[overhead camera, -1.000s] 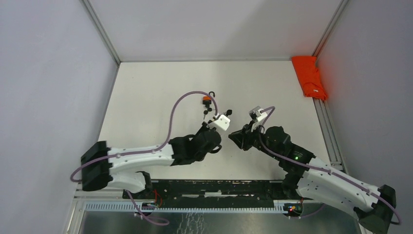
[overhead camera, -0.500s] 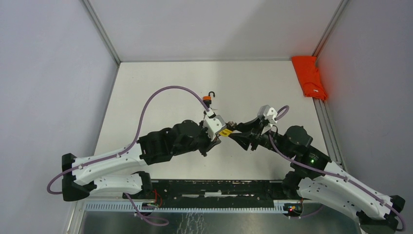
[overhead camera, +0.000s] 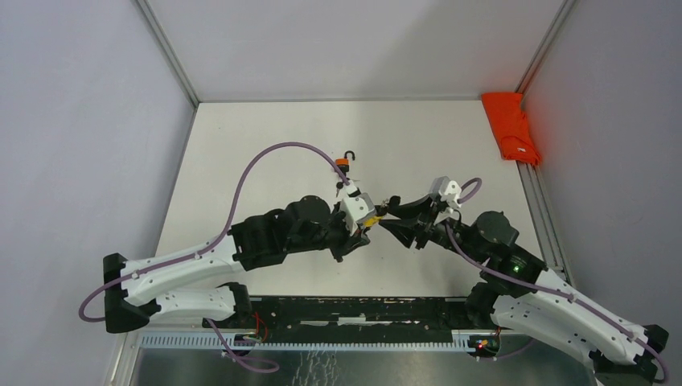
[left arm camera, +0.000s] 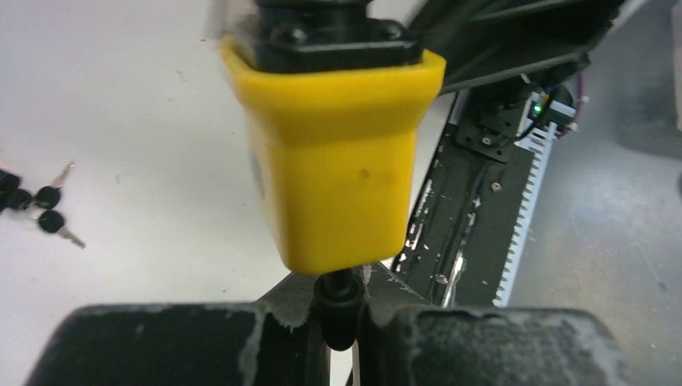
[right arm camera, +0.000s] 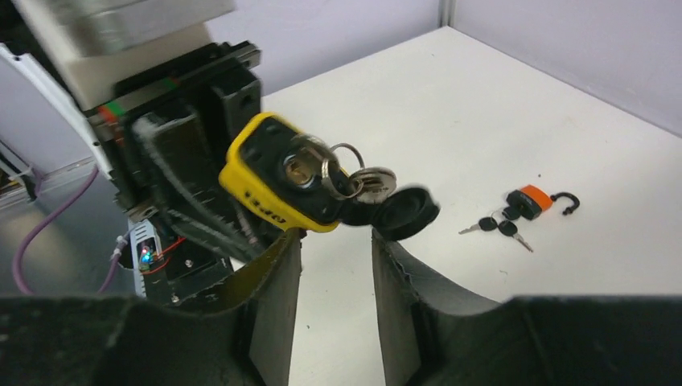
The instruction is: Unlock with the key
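A yellow padlock (left arm camera: 338, 153) hangs in the air, held by its black shackle (left arm camera: 338, 304), on which my left gripper (left arm camera: 342, 322) is shut. In the right wrist view the padlock (right arm camera: 269, 185) faces me with a key ring (right arm camera: 350, 178) at its keyway and a black key head (right arm camera: 406, 213) sticking out to the right. My right gripper (right arm camera: 335, 237) stands open just below the lock and key, with nothing between its fingers. From above, the padlock (overhead camera: 371, 218) sits between the left gripper (overhead camera: 359, 223) and the right gripper (overhead camera: 396, 219).
An orange padlock (right arm camera: 529, 201) with an open shackle lies on the white table, with black-headed keys (right arm camera: 499, 227) beside it; it shows from above too, as the orange padlock (overhead camera: 343, 165). A red cloth (overhead camera: 511, 127) lies at the far right edge. The black rail (overhead camera: 362, 310) runs along the near edge.
The left arm has swung toward the right one at mid-table, carrying the yellow padlock. My right gripper has opened wider and come up under the key.
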Motion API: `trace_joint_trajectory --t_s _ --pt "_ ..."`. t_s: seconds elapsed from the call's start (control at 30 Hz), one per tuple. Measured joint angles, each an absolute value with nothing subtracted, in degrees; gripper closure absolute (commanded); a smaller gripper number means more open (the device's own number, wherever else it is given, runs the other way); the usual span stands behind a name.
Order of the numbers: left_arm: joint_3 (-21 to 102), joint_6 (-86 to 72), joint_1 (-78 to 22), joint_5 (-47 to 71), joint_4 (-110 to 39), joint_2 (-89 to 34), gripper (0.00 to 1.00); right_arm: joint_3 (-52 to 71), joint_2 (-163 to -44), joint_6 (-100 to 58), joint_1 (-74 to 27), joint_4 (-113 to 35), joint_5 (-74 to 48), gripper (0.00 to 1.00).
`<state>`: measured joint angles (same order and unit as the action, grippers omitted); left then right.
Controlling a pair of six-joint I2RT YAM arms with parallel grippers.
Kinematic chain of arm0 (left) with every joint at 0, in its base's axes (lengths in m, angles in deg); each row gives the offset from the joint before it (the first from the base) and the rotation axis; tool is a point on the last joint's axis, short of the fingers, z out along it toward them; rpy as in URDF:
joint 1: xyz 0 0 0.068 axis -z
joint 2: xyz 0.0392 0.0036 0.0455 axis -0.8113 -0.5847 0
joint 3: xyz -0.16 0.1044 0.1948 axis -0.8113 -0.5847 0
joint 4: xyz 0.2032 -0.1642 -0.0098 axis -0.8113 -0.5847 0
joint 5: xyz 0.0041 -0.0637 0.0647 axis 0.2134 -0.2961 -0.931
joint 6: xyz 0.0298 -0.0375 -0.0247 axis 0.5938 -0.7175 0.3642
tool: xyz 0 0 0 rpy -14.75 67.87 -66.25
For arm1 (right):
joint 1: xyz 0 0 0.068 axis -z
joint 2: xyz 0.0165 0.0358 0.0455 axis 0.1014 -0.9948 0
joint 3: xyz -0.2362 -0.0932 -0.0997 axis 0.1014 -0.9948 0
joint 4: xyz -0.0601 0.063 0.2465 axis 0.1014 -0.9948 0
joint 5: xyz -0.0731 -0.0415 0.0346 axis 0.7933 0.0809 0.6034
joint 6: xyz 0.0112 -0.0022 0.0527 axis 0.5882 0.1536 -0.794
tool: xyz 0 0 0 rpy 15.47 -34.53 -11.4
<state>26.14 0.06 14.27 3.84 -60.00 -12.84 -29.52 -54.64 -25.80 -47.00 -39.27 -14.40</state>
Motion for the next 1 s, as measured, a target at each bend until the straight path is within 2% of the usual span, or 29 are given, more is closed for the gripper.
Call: trace_joint_trajectory --t_s 0.1,0.6,0.77,1.0 --pt "26.14 0.06 14.55 5.83 -59.76 -13.7 0.96 -29.78 -56.45 -25.45 -46.97 -38.83 -13.37 0.65" --pt "25.59 0.04 14.2 11.51 -56.04 -14.83 0.96 -38.42 -59.82 -26.3 -46.97 -31.64 -5.44 0.7" --pt "24.15 -0.02 13.75 13.92 -53.73 -15.38 0.96 -40.95 -60.78 -27.22 -46.97 -26.03 -1.29 0.83" --pt "22.58 -1.9 13.37 15.58 -51.74 -15.64 0.96 -43.14 -58.55 -29.58 -46.97 -18.72 -0.54 0.83"
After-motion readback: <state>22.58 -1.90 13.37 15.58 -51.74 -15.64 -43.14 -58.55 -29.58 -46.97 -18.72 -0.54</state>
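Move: For my right hand, the ringed keys at the yellow padlock's keyhole face are just off the half-open fingertips, about 2 cm ahead, 1 cm left and 1 cm above. The padlock body sits roughly 4 cm left and 1 cm back, about level; its black cap is some 3 cm ahead and 2 cm right, 1 cm up. From my left hand, which holds the shackle, the keys lie around 6 cm ahead, 6 cm right and 5 cm above. I dip my right hand about 7 cm while carrying it some 5 cm forward, out past the keys and cap, then bring it back up a couple of centimetres, narrowing its fingers from nearly half open to almost shut and swinging it clockwise. My left hand keeps its pinch on the shackle and draws the padlock back, right and slightly down, turning about 10 degrees clockwise. ##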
